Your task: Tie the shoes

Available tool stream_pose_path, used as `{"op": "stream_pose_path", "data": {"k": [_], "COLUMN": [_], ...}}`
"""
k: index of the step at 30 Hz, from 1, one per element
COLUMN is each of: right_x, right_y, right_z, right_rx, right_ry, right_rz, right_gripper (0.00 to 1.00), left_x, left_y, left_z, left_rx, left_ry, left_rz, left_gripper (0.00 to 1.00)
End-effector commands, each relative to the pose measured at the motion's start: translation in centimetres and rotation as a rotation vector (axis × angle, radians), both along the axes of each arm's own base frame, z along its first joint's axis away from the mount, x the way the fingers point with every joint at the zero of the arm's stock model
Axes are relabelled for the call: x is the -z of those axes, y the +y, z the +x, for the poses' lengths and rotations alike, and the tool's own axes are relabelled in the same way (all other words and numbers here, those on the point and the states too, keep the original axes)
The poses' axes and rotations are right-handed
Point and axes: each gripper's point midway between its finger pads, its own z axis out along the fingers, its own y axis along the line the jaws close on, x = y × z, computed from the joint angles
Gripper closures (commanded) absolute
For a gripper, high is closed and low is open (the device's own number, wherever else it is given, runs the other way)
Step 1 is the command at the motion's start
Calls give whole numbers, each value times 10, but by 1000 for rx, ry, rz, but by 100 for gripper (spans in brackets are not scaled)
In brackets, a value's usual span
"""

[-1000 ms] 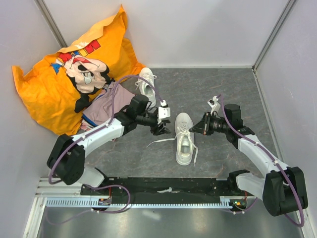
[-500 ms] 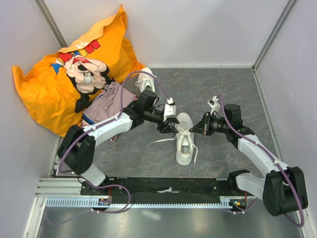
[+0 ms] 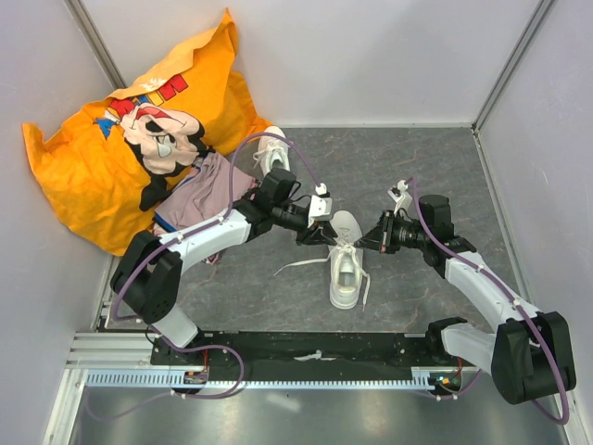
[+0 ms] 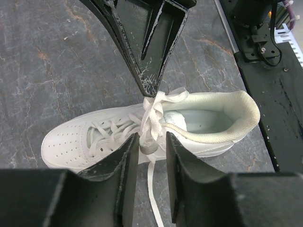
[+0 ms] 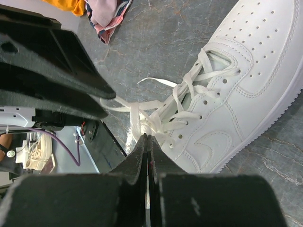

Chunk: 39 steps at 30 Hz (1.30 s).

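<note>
One white shoe (image 3: 345, 269) lies mid-table, toe pointing away from the arm bases, with its laces loose. My right gripper (image 5: 147, 138) is shut on a strand of the shoe's lace (image 5: 137, 118) at the tongue and holds it up. The left wrist view shows that pinch as the right gripper (image 4: 150, 92) above the shoe (image 4: 71, 142). My left gripper (image 4: 151, 141) stands open, narrowly, with a small lace loop (image 4: 150, 145) between its fingertips. Both grippers meet over the shoe's laces. The other shoe (image 3: 271, 150) lies farther back, beside the garments.
An orange printed cloth (image 3: 120, 148) fills the back left corner, with a pinkish folded garment (image 3: 199, 199) in front of it. A loose lace end (image 3: 296, 266) trails left on the grey table. The black base rail (image 3: 306, 348) runs along the near edge. White walls enclose three sides.
My left arm has swung right to the shoe, and its jaws have narrowed around the lace loop. The right arm has held still with the lace.
</note>
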Motion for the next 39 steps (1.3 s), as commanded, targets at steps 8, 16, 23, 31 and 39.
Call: {"op": "stream_pose_path", "data": {"k": [8,16,23,31,39], "right_x": [-13,-9,-3,7,13], "right_y": [-1,-11,-23,-41,-64], "right_z": [9,9,-1,-2,5], "right_rx": [15,103,189,261,334], "right_ry": [-59,-48,-20,-8,-5], "right_rz": [-6,-20,-34,-90,-140], "right_gripper": [100,100,100,100,100], "left_x": [-7,-6,12,7,-3], "left_y": [-7,5,27,54,66], "left_z": [13,16,5,4,13], "left_rx": [-38,-136,-207,-320,-401], "left_ry": [-30,5,48,28,21], "left_rz": [-14,11,75,74,57], "left_gripper": [91,98,98,98,98]}}
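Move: The lace bundle over the shoe's tongue lies at the left gripper's part-open fingertips, about 1 cm to its right, and some 4 cm to the left of the shut right gripper. From the left gripper, the lace knot is about 3 cm right, 1 cm back and 3 cm down, and the shoe's middle some 3 cm right, 5 cm back and 6 cm down. The loose lace tail lies about 8 cm left, 6 cm back and 9 cm down. Close the left gripper on the lace bundle, then draw it about 6 cm to the left, away from the shoe, dipping a couple of centimetres before easing up and turning some 20 degrees counter-clockwise. As it pulls, take the right gripper about 5 cm to the right, fingers kept shut and turning clockwise, so that it comes free of the lace. ##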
